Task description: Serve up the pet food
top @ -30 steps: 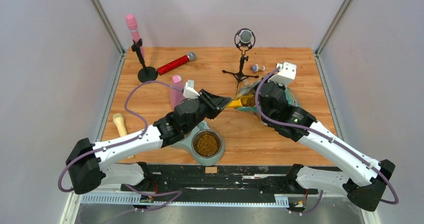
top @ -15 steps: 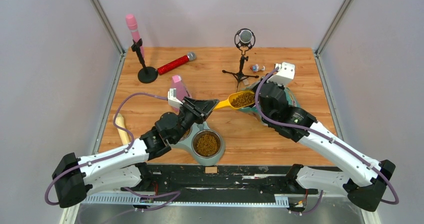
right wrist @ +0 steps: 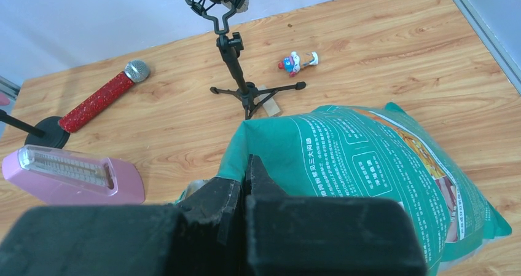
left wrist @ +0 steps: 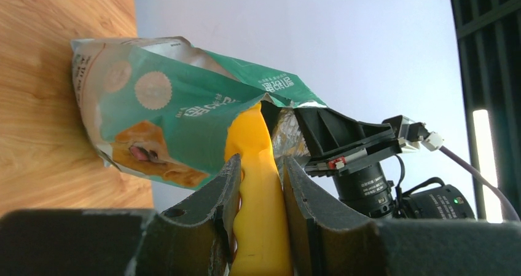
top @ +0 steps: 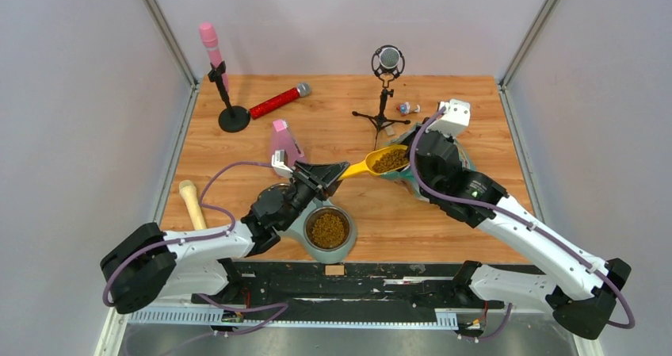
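Note:
My left gripper is shut on the handle of a yellow scoop; in the left wrist view its fingers squeeze the yellow handle. The scoop's bowl holds brown pet food and hangs just outside the mouth of the teal-and-silver bag, above the table. My right gripper is shut on the bag's upper edge, holding it upright. More pet food fills the steel bowl of a grey feeder near the front edge. The feeder's other side is hidden under my left arm.
A studio microphone on a tripod stands just behind the bag, a small toy figure beside it. A pink box, a red microphone and a pink microphone on a stand occupy the back left. A wooden handle lies at left.
My left arm has drawn back toward the near left, and the scoop has come out of the bag's mouth with kibble in it. The right arm has kept its pinch on the bag.

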You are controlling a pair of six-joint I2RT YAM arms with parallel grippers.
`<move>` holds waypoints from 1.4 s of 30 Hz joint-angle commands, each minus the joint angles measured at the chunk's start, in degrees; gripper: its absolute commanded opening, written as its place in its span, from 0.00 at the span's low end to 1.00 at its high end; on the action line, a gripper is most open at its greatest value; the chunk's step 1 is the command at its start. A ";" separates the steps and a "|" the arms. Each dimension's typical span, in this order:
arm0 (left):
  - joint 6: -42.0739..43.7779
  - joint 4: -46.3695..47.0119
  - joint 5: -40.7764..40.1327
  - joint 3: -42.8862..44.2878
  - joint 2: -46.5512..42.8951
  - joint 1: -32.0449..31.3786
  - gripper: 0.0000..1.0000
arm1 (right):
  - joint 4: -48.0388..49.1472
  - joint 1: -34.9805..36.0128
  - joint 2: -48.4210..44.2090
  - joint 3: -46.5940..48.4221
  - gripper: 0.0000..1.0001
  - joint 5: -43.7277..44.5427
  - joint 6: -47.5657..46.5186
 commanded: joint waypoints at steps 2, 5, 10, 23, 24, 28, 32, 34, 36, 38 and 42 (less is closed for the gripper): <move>-3.25 11.45 -1.86 -2.82 2.70 0.94 0.00 | 7.56 -0.19 -4.26 2.51 0.00 1.76 0.75; -4.11 14.73 -2.51 -4.24 3.08 1.02 0.00 | 7.62 -0.19 -4.63 2.44 0.00 1.52 0.80; -4.75 16.77 -3.31 -6.09 0.68 0.95 0.00 | 7.74 -0.19 -4.99 2.67 0.00 1.04 0.03; -1.50 -6.41 -6.02 -5.16 -19.50 0.95 0.00 | 7.87 -0.18 -5.31 2.78 0.00 1.41 -0.78; -1.11 -9.27 -6.45 -5.45 -21.04 0.97 0.00 | 7.91 -0.19 -5.44 2.73 0.00 1.33 -0.86; 0.64 -19.44 -10.12 -5.48 -30.04 0.96 0.00 | 8.00 -0.19 -5.47 2.48 0.00 1.04 -1.10; 1.27 -30.69 -14.39 -5.69 -40.82 0.92 0.00 | 8.07 -0.19 -5.07 2.59 0.00 0.92 -1.23; 1.76 -36.78 -16.39 -5.44 -45.48 0.97 0.00 | 8.08 -0.19 -5.03 2.51 0.00 1.00 -1.23; 2.26 -42.86 -18.33 -4.89 -49.84 1.03 0.00 | 8.17 -0.14 -4.80 2.57 0.00 1.34 -1.50; 2.58 -48.80 -20.33 -3.96 -53.68 1.00 0.00 | 8.21 -0.18 -4.58 2.59 0.00 1.66 -1.65; 3.31 -58.42 -23.61 -2.68 -59.98 0.94 0.00 | 8.68 -0.19 -4.07 2.68 0.00 1.82 -2.33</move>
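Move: The yellow scoop, already gripped in the left hand and loaded with kibble, has its head at the mouth of the food bag, about 12 cm right and 4 cm ahead of that hand. The left bowl lies some 15 cm left, 2 cm ahead and 22 cm below; the right bowl is about 4 cm left and 5 cm back, equally low, and the pink container 16 cm left and 18 cm ahead, on the table. From the right hand, which pinches the bag's rim, the left bowl is roughly 32 cm left, 5 cm back and 26 cm below. The left hand keeps its grip on the loaded scoop and first eases back beside the bag mouth with a small roll, its left side dipping, then rises about 5 cm and sweeps left with growing speed towards the left bowl, some 15 cm in all and 4–5 cm back, sinking a little at the end. On the way the wrist swings about 20 degrees counter-clockwise, carrying the scoop head level above the table and away from the bag, while the right hand keeps pinching the bag's rim, drifting only about 1 cm right. ##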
